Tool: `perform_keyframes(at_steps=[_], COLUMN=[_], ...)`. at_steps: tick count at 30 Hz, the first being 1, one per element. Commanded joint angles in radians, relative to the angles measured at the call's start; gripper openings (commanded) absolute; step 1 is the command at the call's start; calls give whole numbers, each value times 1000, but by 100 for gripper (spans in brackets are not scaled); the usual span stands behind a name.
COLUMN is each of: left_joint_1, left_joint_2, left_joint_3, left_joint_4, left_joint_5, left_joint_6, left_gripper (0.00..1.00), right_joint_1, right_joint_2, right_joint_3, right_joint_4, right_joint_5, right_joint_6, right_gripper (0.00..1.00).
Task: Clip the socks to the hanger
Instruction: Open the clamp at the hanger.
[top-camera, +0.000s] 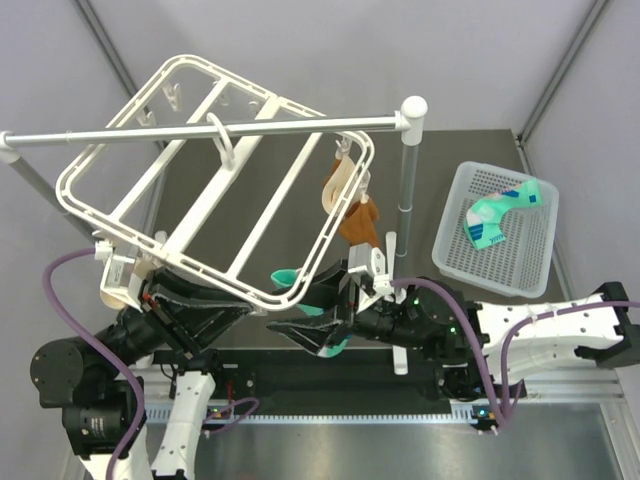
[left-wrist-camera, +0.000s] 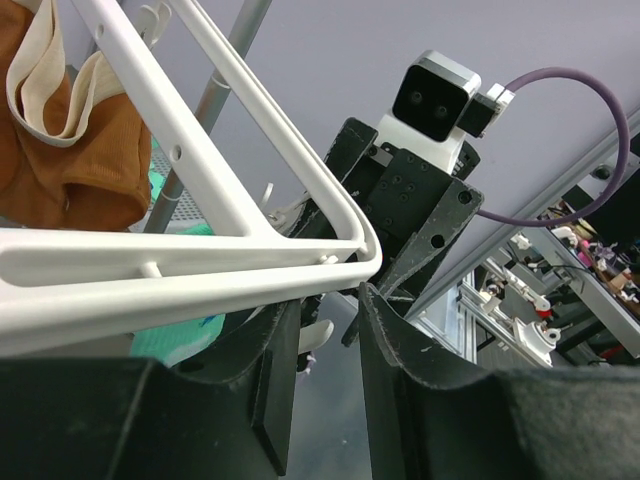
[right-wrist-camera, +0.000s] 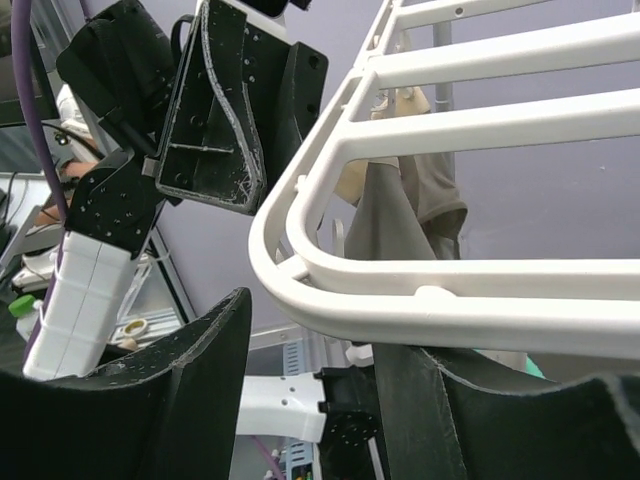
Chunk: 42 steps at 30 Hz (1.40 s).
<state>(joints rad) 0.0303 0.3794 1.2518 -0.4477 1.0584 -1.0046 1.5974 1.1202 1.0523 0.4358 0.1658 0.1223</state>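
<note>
The white hanger (top-camera: 275, 205) hangs tilted from the rail. One teal sock (top-camera: 285, 276) shows at its near corner, just under the rim, between the two grippers. In the left wrist view it (left-wrist-camera: 170, 340) lies left of the fingers. Another teal sock (top-camera: 497, 215) lies in the basket. My left gripper (left-wrist-camera: 328, 300) sits right below the hanger's rounded corner (left-wrist-camera: 350, 255), its jaws a narrow gap apart with nothing spanning them. My right gripper (right-wrist-camera: 315, 325) stands open under the same corner (right-wrist-camera: 300, 275), right finger touching the rim's underside.
An orange sock (top-camera: 360, 225) and a beige sock (top-camera: 340, 180) hang clipped on the hanger's right side. The grey rail (top-camera: 200, 130) rests on a post (top-camera: 408, 160). The white perforated basket (top-camera: 450, 215) stands at the right. Both grippers face each other closely.
</note>
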Motion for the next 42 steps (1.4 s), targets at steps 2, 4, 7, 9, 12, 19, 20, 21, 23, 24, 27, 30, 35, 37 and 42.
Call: perform_keyframes(at_steps=[2, 4, 7, 9, 12, 19, 20, 21, 23, 24, 27, 30, 35, 37, 42], left_joint_1=[5, 6, 6, 5, 6, 5, 3, 5, 5, 3, 3, 5, 3, 3, 3], left_joint_2=[-13, -16, -19, -22, -23, -25, -24, -25, -25, -27, -25, -25, -27, -25, -27], left_joint_3=[-3, -6, -12, -17, -18, -15, -15, -15, -15, -15, -14, -14, -12, -5, 46], left_joint_4=[63, 67, 78, 81, 86, 96, 96, 96, 95, 96, 95, 102, 107, 107, 29], left_joint_5=[5, 6, 5, 5, 5, 9, 11, 11, 9, 11, 9, 9, 9, 9, -20], left_joint_6=[-19, -23, -34, -37, -42, -51, -51, -51, -54, -52, -54, -58, -60, -58, 19], left_gripper=[34, 34, 34, 34, 33, 32, 32, 32, 32, 32, 32, 32, 31, 31, 41], right_joint_1=[30, 33, 41, 49, 59, 78, 79, 81, 79, 81, 81, 82, 82, 84, 82], right_joint_2=[33, 46, 61, 69, 82, 119, 124, 127, 135, 136, 136, 141, 142, 139, 112], right_joint_3=[3, 3, 3, 5, 9, -5, -12, -14, -14, -14, -15, -14, -11, -14, -5], right_joint_4=[86, 93, 104, 115, 126, 196, 208, 219, 233, 238, 256, 267, 268, 265, 192], right_joint_5=[31, 35, 38, 52, 75, 152, 167, 173, 187, 187, 181, 179, 163, 153, 156], right_joint_6=[-32, -33, -41, -56, -73, -107, -111, -113, -115, -115, -115, -115, -115, -107, -64], right_gripper=[50, 50, 50, 50, 50, 43, 42, 41, 38, 37, 35, 32, 14, 9, 0])
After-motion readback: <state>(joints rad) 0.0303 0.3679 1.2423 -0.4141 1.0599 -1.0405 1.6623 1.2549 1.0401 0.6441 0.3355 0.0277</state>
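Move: The free clamp under the hanger's near edge lies some 3 cm left of the right hand and 1 cm lower, about level with it fore and aft. The hanger's near-right corner is about 2 cm ahead, straight in line and 2 cm up; the mint sock hangs about 4 cm right, 1 cm ahead and 8 cm down. From the left hand, the clamp is about 5 cm right, 2 cm ahead and 1 cm up. The right hand slides about 3 cm left and slightly down under the hanger's edge, closing to pinch the clamp. ##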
